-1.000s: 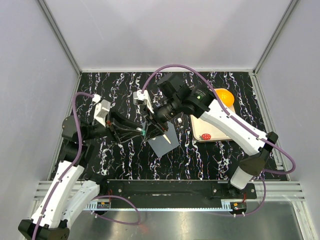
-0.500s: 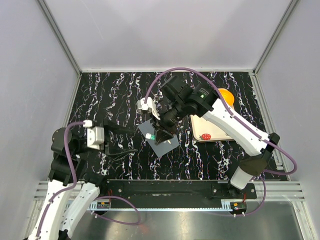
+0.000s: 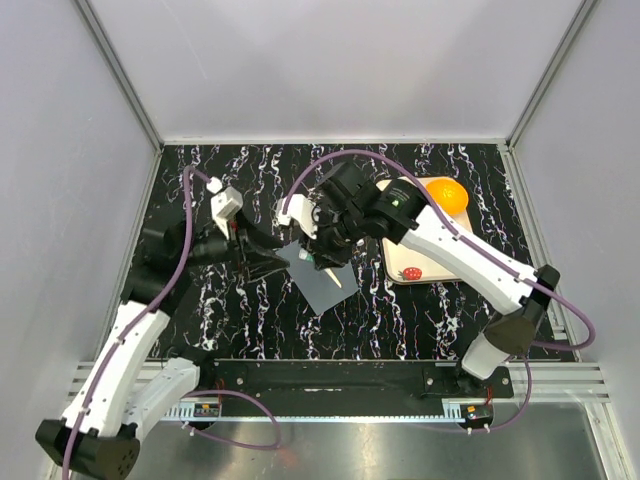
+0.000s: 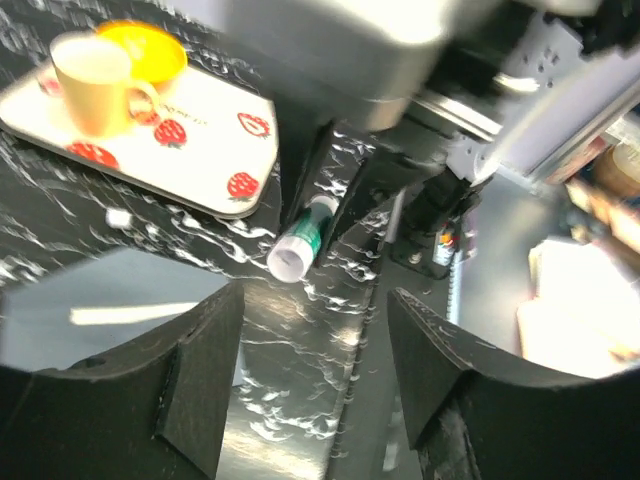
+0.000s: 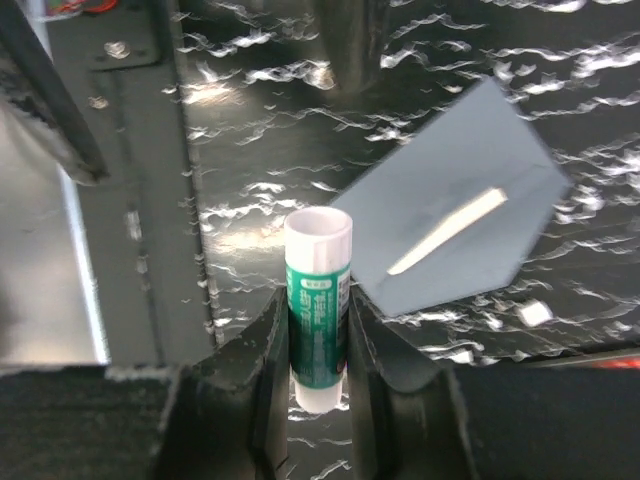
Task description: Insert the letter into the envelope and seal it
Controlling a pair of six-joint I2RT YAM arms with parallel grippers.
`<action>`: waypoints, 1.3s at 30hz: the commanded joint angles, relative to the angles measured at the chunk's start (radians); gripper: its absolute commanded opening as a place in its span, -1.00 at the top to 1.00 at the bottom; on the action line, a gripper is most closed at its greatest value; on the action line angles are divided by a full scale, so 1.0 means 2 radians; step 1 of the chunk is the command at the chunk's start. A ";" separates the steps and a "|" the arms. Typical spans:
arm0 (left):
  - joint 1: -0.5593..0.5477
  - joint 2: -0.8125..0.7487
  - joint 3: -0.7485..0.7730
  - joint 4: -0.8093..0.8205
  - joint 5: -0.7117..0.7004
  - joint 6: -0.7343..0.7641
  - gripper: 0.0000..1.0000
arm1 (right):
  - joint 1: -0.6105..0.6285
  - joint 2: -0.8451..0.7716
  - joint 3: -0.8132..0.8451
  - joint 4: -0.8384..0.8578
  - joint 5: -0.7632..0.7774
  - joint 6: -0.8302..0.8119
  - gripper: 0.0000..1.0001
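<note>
The slate-grey envelope (image 3: 325, 283) lies flat on the black marbled table, and in the right wrist view the envelope (image 5: 450, 210) has its pointed flap spread out. A narrow tan strip (image 5: 447, 232) crosses it; I cannot tell whether that is the letter's edge. Otherwise the letter is hidden. My right gripper (image 5: 318, 335) is shut on a green-and-white glue stick (image 5: 318, 295), held high above the envelope's left corner (image 3: 305, 256). My left gripper (image 3: 268, 256) stands open and empty just left of it, the glue stick (image 4: 300, 245) in front of its fingers (image 4: 200, 380).
A strawberry-printed cream tray (image 3: 412, 262) sits right of the envelope with an orange bowl (image 3: 449, 195) and a beige cup (image 4: 95, 85) on it. A small white piece (image 5: 535, 313) lies on the table beside the envelope. The black rail (image 3: 330, 378) runs along the near edge.
My left gripper opened, pulled back toward the near left, then swung back beside the envelope. The right gripper stayed over the envelope holding the glue stick, shifting only slightly.
</note>
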 commanded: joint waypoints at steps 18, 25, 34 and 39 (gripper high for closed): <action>-0.029 0.048 -0.066 0.204 -0.087 -0.398 -0.08 | 0.060 -0.054 -0.016 0.081 0.200 -0.073 1.00; -0.041 0.054 -0.075 0.209 -0.092 -0.409 0.14 | 0.072 -0.049 -0.008 0.077 0.200 -0.070 1.00; -0.042 0.047 -0.072 0.197 -0.084 -0.396 1.00 | 0.076 -0.051 -0.003 0.072 0.199 -0.055 0.96; -0.042 0.030 -0.090 0.221 -0.071 -0.399 1.00 | 0.075 -0.056 -0.001 0.068 0.182 -0.037 0.49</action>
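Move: Held in the right fingers, the glue stick has its middle about 5 cm to the right of the open left hand, 1 cm ahead and 6 cm below. From the right hand, the left gripper is some 6 cm left, 7 cm above and 1 cm back. The envelope lies flat some 18 cm beneath the right hand and 2 cm ahead; a small white piece lies about 6 cm beyond and 7 cm right of its middle. Bringing the glue stick up to the left gripper, the right hand keeps its hold and goes 4 cm forward and 3 cm up, then eases back about 2 cm, fingertips swinging forward some 25 degrees. The left hand moves about 3 cm forward and right, rolls some 35 degrees about its fingers, then shuts them on the stick's free white end. ##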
